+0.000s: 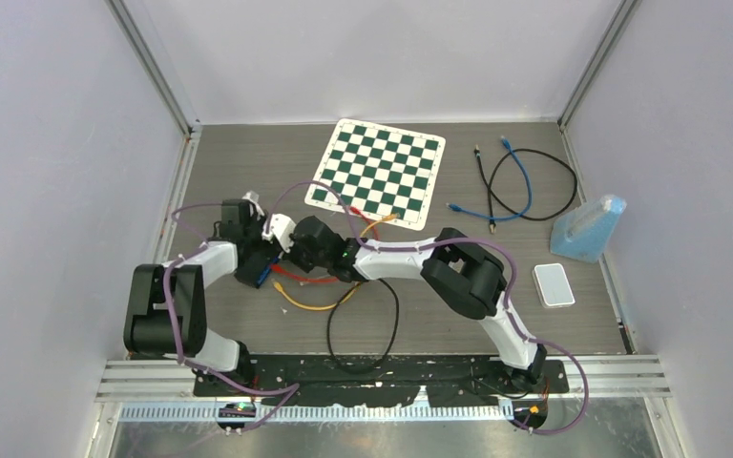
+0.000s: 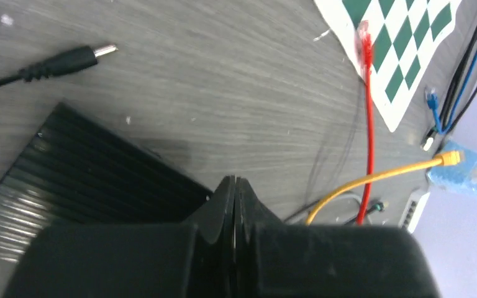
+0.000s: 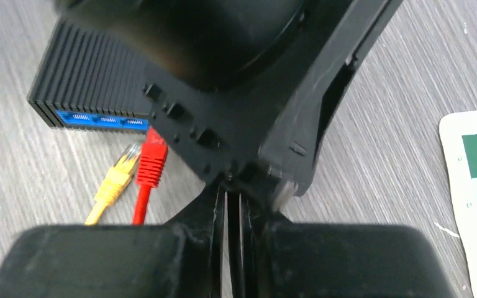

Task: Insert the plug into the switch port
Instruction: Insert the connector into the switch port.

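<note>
The black ribbed switch point(image 3: 81, 71) lies on the table with its blue ports point(image 3: 99, 118) facing the right wrist camera. A red plug point(image 3: 152, 155) has its tip near the middle of the port row. A yellow plug point(image 3: 121, 171) lies loose beside it. My left gripper point(image 2: 236, 181) is shut and empty, over the corner of the switch point(image 2: 68, 167). My right gripper point(image 3: 227, 189) is shut on a thin black cable, its tips against the left arm's wrist point(image 3: 242, 93). A black barrel plug point(image 2: 96, 53) lies beyond the switch.
A green-and-white chessboard point(image 1: 379, 174) lies at the back. Blue and black cables point(image 1: 520, 181) coil at the back right, beside a blue block point(image 1: 589, 229) and a white-edged slab point(image 1: 554, 284). Red point(image 1: 305, 279) and yellow point(image 1: 315, 305) cables and a black loop point(image 1: 363, 353) lie near the arms.
</note>
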### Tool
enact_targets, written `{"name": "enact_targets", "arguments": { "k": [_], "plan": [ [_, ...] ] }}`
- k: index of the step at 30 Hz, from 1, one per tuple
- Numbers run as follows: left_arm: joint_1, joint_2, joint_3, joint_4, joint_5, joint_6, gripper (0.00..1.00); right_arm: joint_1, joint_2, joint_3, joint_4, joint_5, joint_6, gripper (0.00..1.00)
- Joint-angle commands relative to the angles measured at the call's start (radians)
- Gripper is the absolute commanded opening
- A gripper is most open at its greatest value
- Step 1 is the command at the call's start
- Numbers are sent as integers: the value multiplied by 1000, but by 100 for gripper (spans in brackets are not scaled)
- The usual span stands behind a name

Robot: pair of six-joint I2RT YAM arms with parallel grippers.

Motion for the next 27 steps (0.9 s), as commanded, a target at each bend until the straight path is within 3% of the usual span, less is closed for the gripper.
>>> {"name": "enact_targets", "arguments": {
  "k": [1, 7, 15, 22, 27],
  "plan": [
    [-39, -4, -46, -362, 169, 39, 0, -31, -119, -60, 539, -71, -142, 5],
    [9, -94, 87, -523, 76, 118, 0, -48, -186, -259, 537, -107, -244, 5],
    [77, -159, 219, -622, 19, 169, 23, -74, -220, -382, 583, -196, -236, 5],
    [127, -195, 246, -650, -39, 226, 37, -82, -243, -372, 465, -293, -257, 5],
    [165, -182, 284, -683, 10, 314, 48, -77, -292, -441, 513, -284, -267, 5]
  ]
}}
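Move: The right hand holds the black cable's plug at a switch port about 3 cm beyond its pads: some 1 cm ahead, 2 cm left and 1 cm lower. The switch's middle is about 7 cm left of this hand, 1 cm back and 3 cm down. The red plug sits roughly 4 cm back and 3 cm left, 2 cm lower; the yellow plug 7 cm back, 3 cm left and 5 cm lower. From the left hand the switch is about 4 cm back, 6 cm left and 2 cm down. Keeping its pinch on the black plug, still in the switch port, the right hand dips back a little, then swings right by about 4.5 cm while rising and coming forward again, tipping up and turning counter-clockwise. The left hand, shut at first, draws back about 5 cm beside it, then lifts and goes left, spreading its fingers about half wide and tipping slightly down. ##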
